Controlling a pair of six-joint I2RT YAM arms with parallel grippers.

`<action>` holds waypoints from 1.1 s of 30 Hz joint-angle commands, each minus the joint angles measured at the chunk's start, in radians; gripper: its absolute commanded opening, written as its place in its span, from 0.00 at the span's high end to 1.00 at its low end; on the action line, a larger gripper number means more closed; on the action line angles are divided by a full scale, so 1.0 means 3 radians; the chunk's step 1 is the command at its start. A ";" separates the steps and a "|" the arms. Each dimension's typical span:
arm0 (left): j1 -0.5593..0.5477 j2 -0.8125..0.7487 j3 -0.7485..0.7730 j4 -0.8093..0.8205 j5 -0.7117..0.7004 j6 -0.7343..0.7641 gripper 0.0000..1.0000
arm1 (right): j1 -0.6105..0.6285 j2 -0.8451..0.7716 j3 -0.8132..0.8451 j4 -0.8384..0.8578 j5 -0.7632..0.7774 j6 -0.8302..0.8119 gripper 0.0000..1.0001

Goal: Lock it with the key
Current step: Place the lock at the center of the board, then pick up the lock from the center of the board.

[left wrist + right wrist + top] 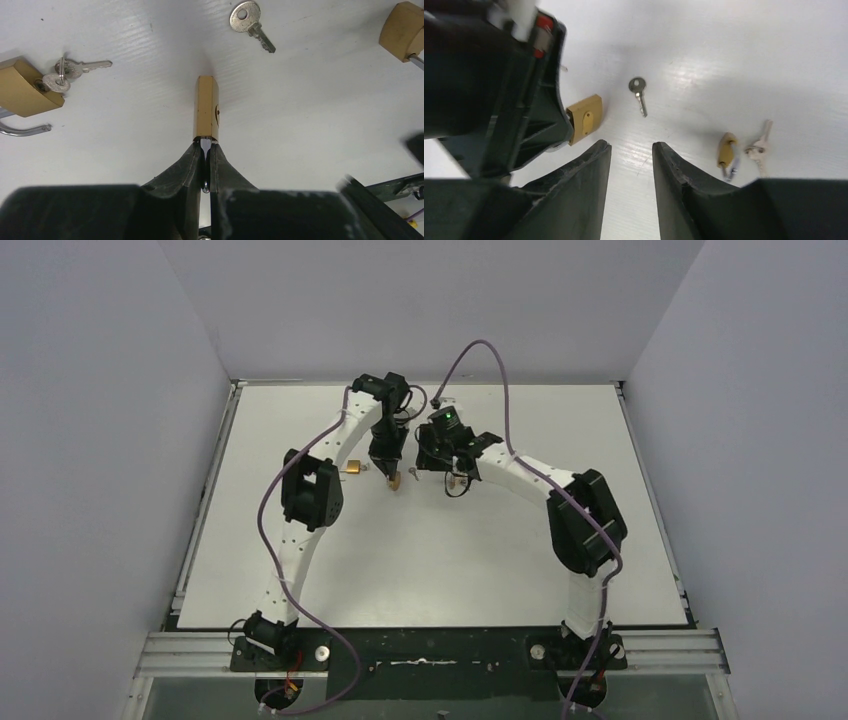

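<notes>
A brass padlock (206, 107) stands on edge on the white table, with my left gripper (206, 145) shut on its steel shackle. In the right wrist view the same padlock (585, 119) shows at the left, beside the left gripper's black body. A single loose silver key (250, 22) lies flat on the table just beyond the padlock, and the right wrist view shows this key (639, 92) too. My right gripper (631, 147) hangs open above bare table, short of the key, with nothing between its fingers. No key shows in the held padlock.
A second brass padlock (27, 87) with its shackle open and a small bunch of keys (65, 75) lies to one side. A third padlock (402, 31) lies at the other side. Both arms meet at the table's far middle (395, 482).
</notes>
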 commanded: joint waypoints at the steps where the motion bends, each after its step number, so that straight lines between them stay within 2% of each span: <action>1: 0.0000 0.0087 0.0282 -0.0254 -0.0069 -0.0024 1.00 | -0.0195 -0.0767 0.0023 0.0110 0.0066 -0.0064 0.60; 8: 0.0027 0.0193 0.0465 -0.0353 -0.0107 -0.0105 1.00 | -0.0251 -0.1380 -0.0077 0.0003 0.0257 -0.0219 0.47; 13: 0.0013 0.0220 0.0602 -0.0350 -0.0131 -0.0179 1.00 | -0.0261 -0.1507 -0.0162 -0.0022 0.0229 -0.0232 0.44; 19: -0.0006 0.0212 0.0707 -0.0319 -0.0186 -0.0217 0.79 | -0.0302 -0.1549 -0.0262 -0.0033 0.0194 -0.0237 0.43; 24: -0.0006 0.0188 0.0714 -0.0286 -0.0211 -0.0224 0.67 | -0.0332 -0.1578 -0.0281 -0.0036 0.0173 -0.0234 0.43; 27: -0.0001 0.0102 0.0719 -0.0212 -0.0233 -0.0240 0.55 | -0.0342 -0.1594 -0.0276 -0.0055 0.0167 -0.0242 0.42; 28: 0.0008 0.0047 0.0730 -0.0174 -0.0245 -0.0249 0.23 | -0.0344 -0.1605 -0.0271 -0.0064 0.0164 -0.0254 0.42; 29: 0.0025 -0.0021 0.0743 -0.0117 -0.0243 -0.0257 0.08 | -0.0345 -0.1615 -0.0271 -0.0073 0.0161 -0.0266 0.42; 33: 0.0143 -0.0426 0.0686 0.0154 -0.0091 -0.0252 0.04 | -0.0345 -0.1660 -0.0253 -0.0128 0.0159 -0.0330 0.41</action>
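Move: The left hand already has the lock by its shackle, the brass body about 2 cm below the hand point and resting on the board. A loose key lies about 4 cm to its right and 1 cm farther out; a small keyed lock stands 8 cm left and 2 cm ahead, another 12 cm right and level with the hand. From the right hand, the held lock is some 6 cm left, level and 3 cm down. The left fingers let go of the lock's shackle, holding nearly still at first, then opening wide as the hand eases about 2 cm forward and slightly up. Meanwhile the right hand, empty, climbs away from the loose key and lock, about 21 cm up before sinking back some 5, and shifts about 8 cm right, its fingers tipping up and spreading farther. ##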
